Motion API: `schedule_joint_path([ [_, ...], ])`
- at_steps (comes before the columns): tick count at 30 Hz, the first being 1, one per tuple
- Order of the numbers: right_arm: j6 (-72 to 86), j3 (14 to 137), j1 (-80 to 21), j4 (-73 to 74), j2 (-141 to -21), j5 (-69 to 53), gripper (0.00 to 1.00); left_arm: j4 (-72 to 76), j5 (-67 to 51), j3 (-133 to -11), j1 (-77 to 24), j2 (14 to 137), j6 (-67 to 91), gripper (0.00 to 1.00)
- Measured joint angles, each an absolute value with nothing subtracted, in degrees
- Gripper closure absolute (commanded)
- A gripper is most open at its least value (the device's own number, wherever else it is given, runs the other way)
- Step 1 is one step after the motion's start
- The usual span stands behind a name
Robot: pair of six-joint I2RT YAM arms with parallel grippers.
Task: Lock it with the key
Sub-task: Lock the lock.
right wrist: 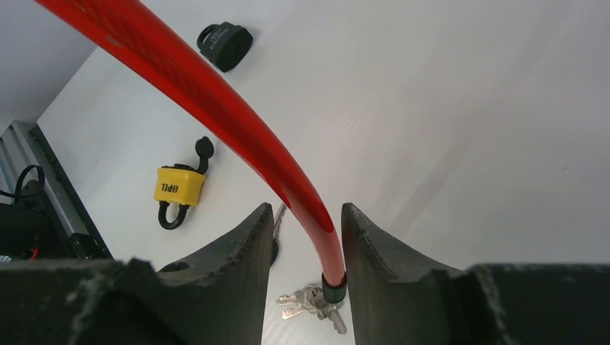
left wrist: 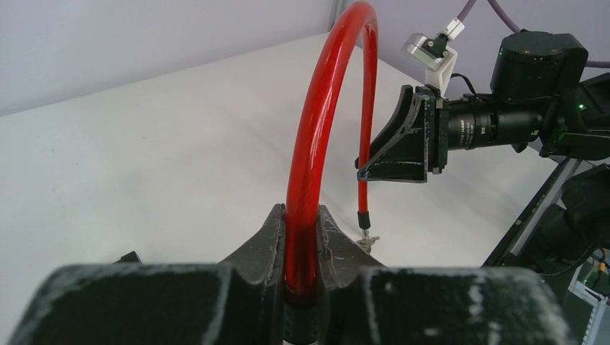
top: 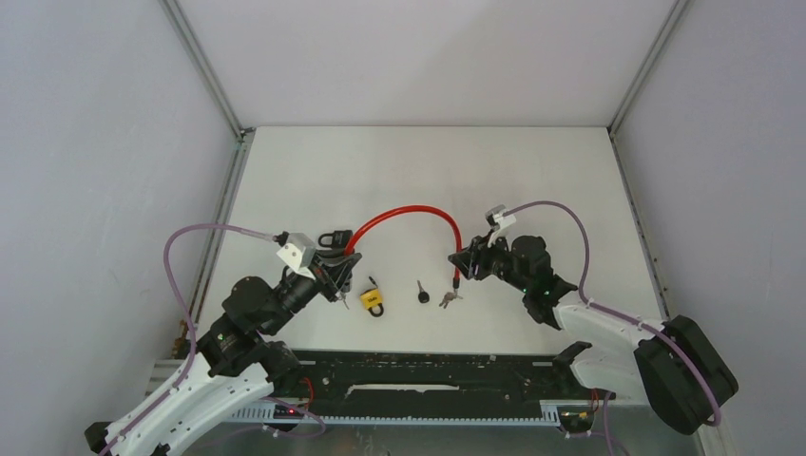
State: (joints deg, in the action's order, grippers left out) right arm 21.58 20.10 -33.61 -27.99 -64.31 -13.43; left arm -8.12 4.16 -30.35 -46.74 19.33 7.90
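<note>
A red cable [top: 409,211] arches over the table between my two grippers. My left gripper [left wrist: 302,223] is shut on one end of it, just above the black end cap. At the other end my right gripper [right wrist: 306,210] straddles the cable [right wrist: 216,108] with its jaws open; there is a gap on the left side and the cable lies close to the right finger. A bunch of silver keys [right wrist: 309,300] lies on the table under that end. A yellow padlock [top: 373,299] and a black-headed key [top: 422,293] lie between the arms.
A black lock body [top: 331,237] sits on the table just behind the left gripper [top: 335,271]. Grey walls close the white table on three sides. A black rail with wiring runs along the near edge.
</note>
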Motion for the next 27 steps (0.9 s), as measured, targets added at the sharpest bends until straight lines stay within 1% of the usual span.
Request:
schedule_joint_path([
  [13,22.4,20.1,-33.3,-31.4,-68.9,-14.0,0.64,-7.9,3.9,-30.3,-46.7,19.3,7.9,1.0],
  [14,22.5,20.1,-33.3,-31.4,-69.0,-14.0,0.66,-7.9,3.9,-30.3,-46.7,19.2,7.9,1.0],
  [16,22.5,20.1,-33.3,-31.4,-69.0,-14.0,0.72,-7.9,3.9,-30.3,-46.7,19.0,7.9,1.0],
  [19,22.3,20.1,-33.3,-31.4,-69.0,-14.0,0.92,-7.9,4.0,-30.3,-46.7,18.8,7.9,1.0],
  [21,22.4,20.1,-33.4,-31.4,-68.7,-14.2,0.98,-7.9,4.5,-30.3,-46.7,18.7,8.1,1.0],
  [22,22.5,20.1,-33.4,-31.2,-68.2,-14.2,1.0,-7.9,5.0,-30.3,-46.7,18.7,8.3,1.0],
  [27,22.7,20.1,-33.3,-29.6,-62.3,-13.1,1.0,-7.9,9.1,-30.3,-46.7,18.7,11.0,1.0],
])
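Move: The free stretch of the red cable hangs almost between my open right fingers, about 1 cm ahead and 1 cm below, its black end reaching down to the loose keys some 4 cm back and 10 cm below me. The small black key lies about 6 cm to my left and 3 cm back, the yellow padlock about 17 cm left and 5 cm back. From my left hand, that stretch is roughly 6 cm ahead, 19 cm right and 16 cm lower. With my right hand I sink a little over 1 cm around the hanging cable, then shut my fingers and pinch it just above its black end, and lift it straight up about 3 cm. My left hand keeps its grip on the cable's other end, drifting left and forward by over 1 cm and turning slightly counter-clockwise right at the finish. ##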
